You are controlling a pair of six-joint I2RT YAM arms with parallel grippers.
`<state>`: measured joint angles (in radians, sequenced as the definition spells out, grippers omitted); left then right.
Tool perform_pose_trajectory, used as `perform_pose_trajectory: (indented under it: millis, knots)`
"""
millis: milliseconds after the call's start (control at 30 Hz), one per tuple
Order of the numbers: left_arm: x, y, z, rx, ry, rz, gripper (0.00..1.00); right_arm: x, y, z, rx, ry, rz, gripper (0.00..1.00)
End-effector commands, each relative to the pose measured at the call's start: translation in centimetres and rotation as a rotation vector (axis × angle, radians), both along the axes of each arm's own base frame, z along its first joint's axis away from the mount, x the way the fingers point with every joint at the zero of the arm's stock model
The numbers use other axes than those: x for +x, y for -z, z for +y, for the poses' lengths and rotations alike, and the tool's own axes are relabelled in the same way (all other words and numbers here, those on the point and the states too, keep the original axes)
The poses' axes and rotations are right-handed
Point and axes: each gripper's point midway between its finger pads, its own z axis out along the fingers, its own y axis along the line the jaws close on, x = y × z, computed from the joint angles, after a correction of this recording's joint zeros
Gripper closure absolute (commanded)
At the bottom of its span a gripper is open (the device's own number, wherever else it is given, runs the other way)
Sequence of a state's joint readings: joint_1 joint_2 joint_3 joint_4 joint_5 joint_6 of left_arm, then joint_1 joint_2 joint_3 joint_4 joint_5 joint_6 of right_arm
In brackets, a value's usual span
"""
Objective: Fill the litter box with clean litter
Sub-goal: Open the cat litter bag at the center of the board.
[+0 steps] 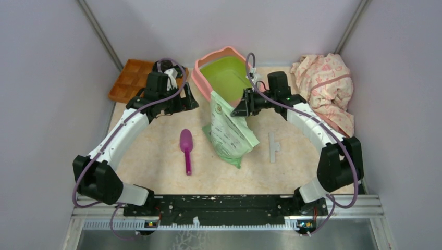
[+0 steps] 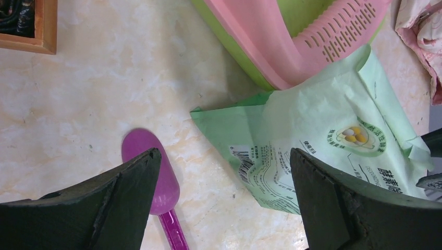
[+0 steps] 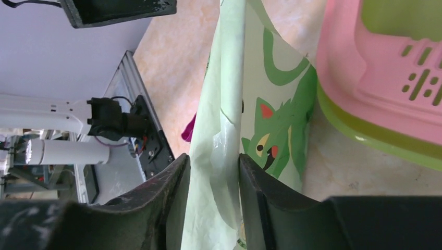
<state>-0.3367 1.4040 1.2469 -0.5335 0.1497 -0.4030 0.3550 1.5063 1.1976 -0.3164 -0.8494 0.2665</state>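
Observation:
The litter box (image 1: pixel 199 77), a lime green basin with a pink rim, stands at the back centre; its basin looks bare and no litter shows. A pale green printed bag (image 1: pixel 229 133) leans with its top against the box's near end (image 2: pixel 260 36). My right gripper (image 1: pixel 241 107) is at the bag's upper right edge. In the right wrist view the bag's film (image 3: pixel 229 104) fills the gap between the right gripper's (image 3: pixel 213 156) fingers, touching both, beside the box (image 3: pixel 365 78). My left gripper (image 1: pixel 188 99) hangs wide open (image 2: pixel 224 152) over bare table, left of the bag (image 2: pixel 333 130).
A purple scoop (image 1: pixel 186 146) lies left of the bag, under the left finger (image 2: pixel 151 166). An orange-brown wooden tray (image 1: pixel 130 78) sits back left. A pink patterned cloth (image 1: pixel 326 88) is heaped back right. A small grey bracket (image 1: pixel 273 147) lies right of the bag.

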Motion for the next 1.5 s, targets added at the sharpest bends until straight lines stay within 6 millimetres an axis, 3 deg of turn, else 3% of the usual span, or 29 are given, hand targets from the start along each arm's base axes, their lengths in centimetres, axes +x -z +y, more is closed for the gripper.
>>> perform_pose_trajectory:
  millis: [0,300,400,500,833,1333,1367,1400,1433,1467]
  knots:
    - [-0.4,-2.6,-0.3,-0.033,0.019,-0.047,0.01,-1.2,-4.4,0.4,0.100,-0.063,-0.094,0.64]
    - [-1.2,-4.3,-1.7,-0.080,0.062,-0.061,0.01,-2.7,-7.4,1.7,0.104,-0.079,-0.147,0.81]
    - [-2.0,-5.8,-3.4,-0.092,0.099,-0.081,0.01,-2.5,-7.6,2.2,0.000,-0.021,-0.204,0.84]
    - [-2.9,-7.0,-5.2,-0.121,0.139,-0.090,0.01,-1.9,-7.4,2.7,-0.145,0.053,-0.283,0.93]
    - [-4.4,-8.5,-7.3,-0.215,0.178,-0.083,0.01,-3.9,-8.4,5.9,-0.352,0.103,-0.574,0.98]
    - [-7.0,-3.9,-10.9,-0.237,0.249,0.050,0.03,-6.7,-8.1,10.3,-0.415,0.098,-0.737,1.00]
    - [-7.1,-3.6,-11.0,-0.233,0.252,0.056,0.10,-6.9,-8.2,10.7,-0.416,0.094,-0.747,1.00]
    - [-7.1,-3.4,-11.0,-0.229,0.258,0.059,0.23,-7.1,-8.3,11.0,-0.416,0.086,-0.752,1.00]
    - [-7.1,-3.3,-11.0,-0.226,0.259,0.057,0.45,-7.2,-8.3,11.3,-0.415,0.081,-0.751,1.00]
    - [-7.0,-3.3,-11.0,-0.221,0.255,0.053,0.74,-7.3,-8.4,11.5,-0.411,0.076,-0.752,1.00]
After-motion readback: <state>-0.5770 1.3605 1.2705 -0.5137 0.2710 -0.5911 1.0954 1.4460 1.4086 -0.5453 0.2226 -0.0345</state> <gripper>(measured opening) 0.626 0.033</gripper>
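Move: The litter bag's standing top edge is already between the right hand's half-open fingers, with the litter box about 17 cm ahead and 1 cm left of that hand, some 17 cm lower. The white clip lies roughly 14 cm to its right, 9 cm back and 21 cm below. From the left hand, the gripped part of the edge is about 16 cm right, 4 cm back and 1 cm up; the scoop lies 14 cm back, 3 cm left and 20 cm down. The right fingers close to a pinch on the bag's top edge while the hand draws back and rises, then swings left, ending about 8 cm back, 9 cm left and 4 cm up, with its fingers turned from pointing left to forward-left and somewhat more down. The left hand, wide open, rises as it goes about 10 cm right and 7 cm back to meet the edge, sinks a little over it so the film stands between its fingers, and starts to close at the very end. ##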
